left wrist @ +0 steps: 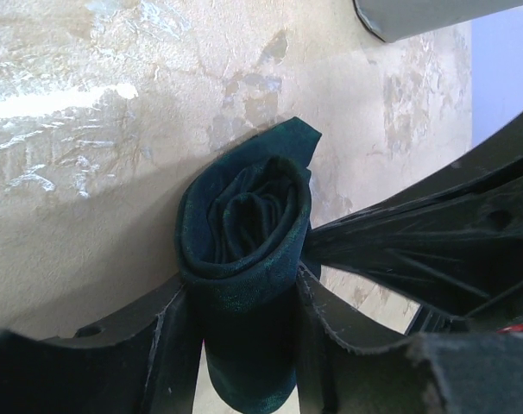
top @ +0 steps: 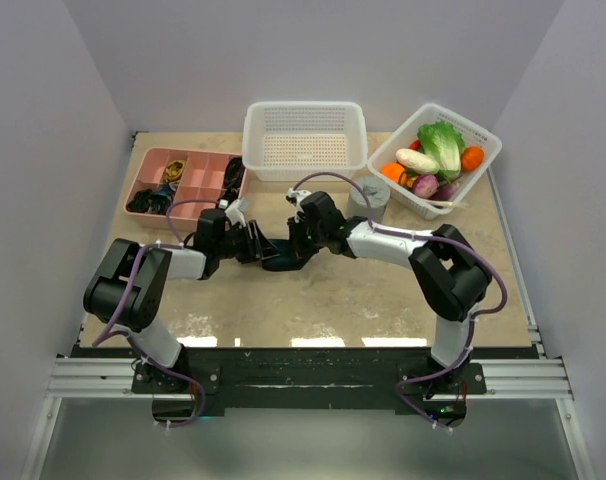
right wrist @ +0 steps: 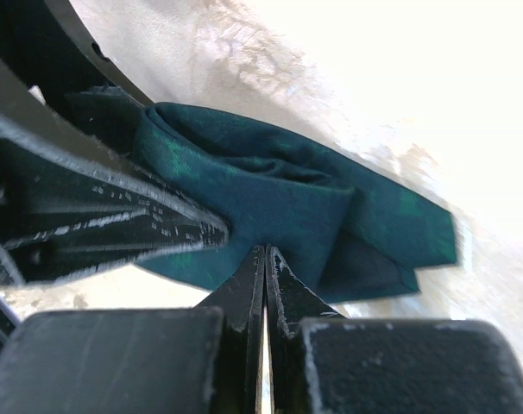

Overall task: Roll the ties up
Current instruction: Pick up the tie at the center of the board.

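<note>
The tie (left wrist: 244, 233) is dark teal-green fabric wound into a tight roll, standing on end on the table with its spiral facing the left wrist camera. My left gripper (left wrist: 244, 302) has both fingers pressed against the roll's sides, shut on it. In the top view the tie (top: 283, 260) lies mid-table between the left gripper (top: 268, 250) and the right gripper (top: 298, 240). My right gripper (right wrist: 265, 252) is shut, nothing between its tips, which touch the side of the tie (right wrist: 313, 198). A loose pointed end sticks out to the right.
A pink compartment tray (top: 188, 180) with small dark items sits at the back left. Behind the arms are a white basket (top: 304, 140), a grey cylinder (top: 369, 196) and a white basket of vegetables (top: 435, 160) at the back right.
</note>
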Robot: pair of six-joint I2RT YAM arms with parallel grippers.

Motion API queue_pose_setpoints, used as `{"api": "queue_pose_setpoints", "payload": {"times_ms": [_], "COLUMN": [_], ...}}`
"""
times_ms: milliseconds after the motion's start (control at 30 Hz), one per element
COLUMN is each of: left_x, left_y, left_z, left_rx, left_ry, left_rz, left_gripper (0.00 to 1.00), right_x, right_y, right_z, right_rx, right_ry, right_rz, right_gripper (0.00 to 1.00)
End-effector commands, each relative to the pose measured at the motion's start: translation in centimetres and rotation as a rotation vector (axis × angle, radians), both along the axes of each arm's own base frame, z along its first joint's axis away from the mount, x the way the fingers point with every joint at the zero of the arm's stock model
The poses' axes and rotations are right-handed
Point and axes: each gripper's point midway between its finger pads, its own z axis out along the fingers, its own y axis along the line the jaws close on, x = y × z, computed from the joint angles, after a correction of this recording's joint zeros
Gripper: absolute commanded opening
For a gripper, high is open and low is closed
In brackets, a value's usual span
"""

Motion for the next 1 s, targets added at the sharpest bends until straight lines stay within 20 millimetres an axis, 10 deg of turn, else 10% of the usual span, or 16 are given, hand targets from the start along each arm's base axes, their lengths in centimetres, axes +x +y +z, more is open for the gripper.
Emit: {"api": "queue_pose_setpoints", "payload": {"times_ms": [0, 567, 967], "left_x": [0.1, -0.9, -1.2], "left_y": [-0.7, -1.1, -2.0], "left_z": [0.8, -0.7, -1.2], "left_rx": [-0.022, 0.055, 0.05], "left_ry": [-0.036, 0.008, 0.018], "left_rz": [-0.029, -0.037, -0.033], "left_gripper": [0.44, 0.6, 0.72], "right_x": [1.4, 1.3, -1.0], "right_y": [-1.7, -4.4, -1.9], "right_z": [4.9, -3.2, -4.2], "right_rx": [0.065, -0.133, -0.1], "right_ry": [-0.09, 0.052, 0.114], "right_rz": [-0.069, -0.109, -0.038], "right_gripper": [0.0, 0.0, 0.0]}}
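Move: The rolled tie sits right at my hands: its middle is about 2 cm to my left hand's right, between those open fingers, and about 4 cm to my right hand's left and 3 cm below it. The grey tape roll stands some 16 cm to the right of my right hand and 12 cm ahead. The pink tray's middle lies roughly 19 cm left and 16 cm ahead of my left hand. My right hand, fingers still shut, lifts off the top of the rolled tie by nearly 4 cm, swings about 4 cm right and a little forward, then sinks about 7 cm to where the loose tail leaves the roll, finally edging a centimetre left. Meanwhile my left hand spreads its fingers around the roll, easing some 2 cm right and back. ##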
